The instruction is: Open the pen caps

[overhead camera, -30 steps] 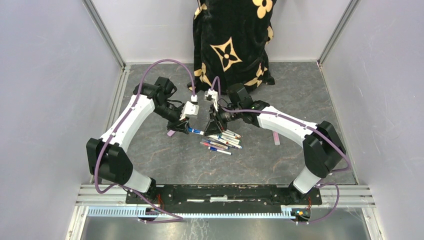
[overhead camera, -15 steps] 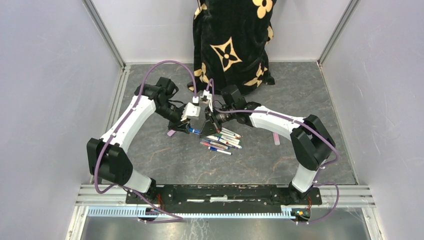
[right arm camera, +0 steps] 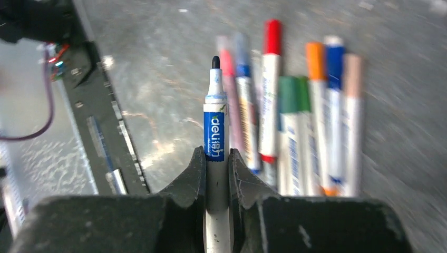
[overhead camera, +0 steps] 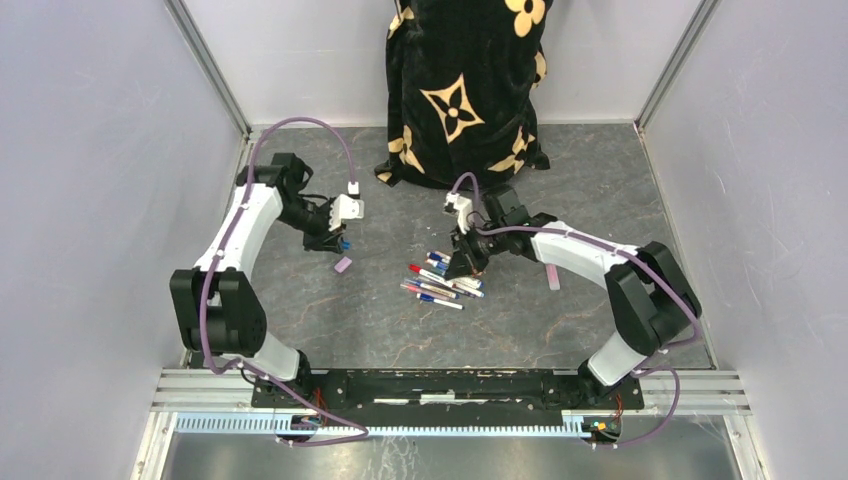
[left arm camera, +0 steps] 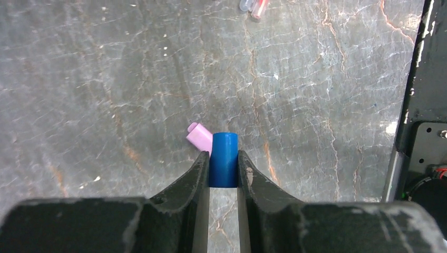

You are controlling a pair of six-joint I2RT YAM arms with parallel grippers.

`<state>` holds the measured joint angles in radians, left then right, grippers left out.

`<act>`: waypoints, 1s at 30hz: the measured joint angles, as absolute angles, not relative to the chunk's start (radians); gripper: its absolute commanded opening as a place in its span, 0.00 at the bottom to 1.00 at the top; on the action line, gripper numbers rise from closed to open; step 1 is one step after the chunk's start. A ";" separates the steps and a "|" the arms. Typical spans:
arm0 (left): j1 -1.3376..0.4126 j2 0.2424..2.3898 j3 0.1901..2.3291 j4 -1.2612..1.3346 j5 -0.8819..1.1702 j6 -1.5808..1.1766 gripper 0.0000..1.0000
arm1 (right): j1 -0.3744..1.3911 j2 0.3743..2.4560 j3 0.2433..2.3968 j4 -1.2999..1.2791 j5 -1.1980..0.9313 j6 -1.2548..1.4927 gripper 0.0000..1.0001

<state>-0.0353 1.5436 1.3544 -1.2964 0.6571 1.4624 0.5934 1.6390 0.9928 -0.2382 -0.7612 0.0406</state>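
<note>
My left gripper is shut on a short blue pen cap, held well above the grey floor at the left. A pink cap lies on the floor right beside it. My right gripper is shut on a white pen with a blue label; its dark tip is bare. That gripper hangs over the pile of capped pens. In the right wrist view, several pens with red, green, orange and blue caps lie side by side.
A black cloth with tan flower shapes hangs at the back centre. A pink stick lies on the floor right of the right gripper. Grey walls close in both sides; a metal rail runs along the near edge.
The two grippers, close together before, have drawn apart. The left one went left with the blue cap; the right one went right over the pile with the uncapped pen.
</note>
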 measured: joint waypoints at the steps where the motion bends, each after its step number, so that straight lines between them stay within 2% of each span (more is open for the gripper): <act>1: -0.043 1.544 1.328 -1.274 0.660 1.457 0.02 | 0.576 1.624 0.981 -0.249 -0.720 0.044 0.00; 7: -0.105 1.549 1.132 -1.024 0.673 1.313 0.02 | 0.455 1.477 0.839 -0.226 -0.305 0.139 0.00; 10: -0.135 1.565 1.071 -0.898 0.662 1.237 0.04 | 0.442 1.408 0.741 -0.216 -0.096 0.191 0.00; 14: -0.163 1.607 1.014 -0.749 0.612 1.166 0.09 | 0.445 1.380 0.653 -0.190 0.080 0.240 0.00; 16: -0.167 1.624 0.993 -0.698 0.581 1.154 0.13 | 0.445 1.372 0.614 -0.175 0.159 0.265 0.06; 19: -0.167 1.635 0.970 -0.655 0.543 1.137 0.22 | 0.445 1.361 0.580 -0.157 0.232 0.284 0.24; 25: -0.168 1.636 0.962 -0.617 0.517 1.136 0.40 | 0.445 1.345 0.553 -0.093 0.308 0.295 0.33; 28: -0.168 1.636 0.962 -0.622 0.517 1.136 0.54 | 0.445 1.345 0.553 -0.075 0.320 0.295 0.45; 30: -0.168 1.636 0.962 -0.630 0.519 1.135 0.63 | 0.445 1.343 0.553 -0.069 0.327 0.288 0.48</act>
<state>-0.1680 1.6363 0.9623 -0.6304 0.5186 1.1347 0.4450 1.3430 0.5529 -0.0692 0.3275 0.2882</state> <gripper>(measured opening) 0.522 0.432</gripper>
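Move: The left hand holds the blue cap; its destination, beside the pink cap, is marked by that cap about 4 cm ahead, 1 cm right and 14 cm below, with the capped pens' middle some 30 cm to the hand's right. The right hand holds the uncapped blue pen. The uncapped pink marker, beside which that pen goes, lies about 25 cm right, 6 cm ahead and 8 cm down; the capped pens centre about 5 cm left, 3 cm ahead, 8 cm below. Both hands let go at the table. The left lowers the blue cap some 12 cm, easing slightly forward and right, to the pink cap and opens. The right swings the pen about 21 cm right, away from the capped pens, down and a little forward, turning clockwise roughly 60 degrees so its fingers go from pointing left-down to forward-down, then opens just left of the pink marker. ##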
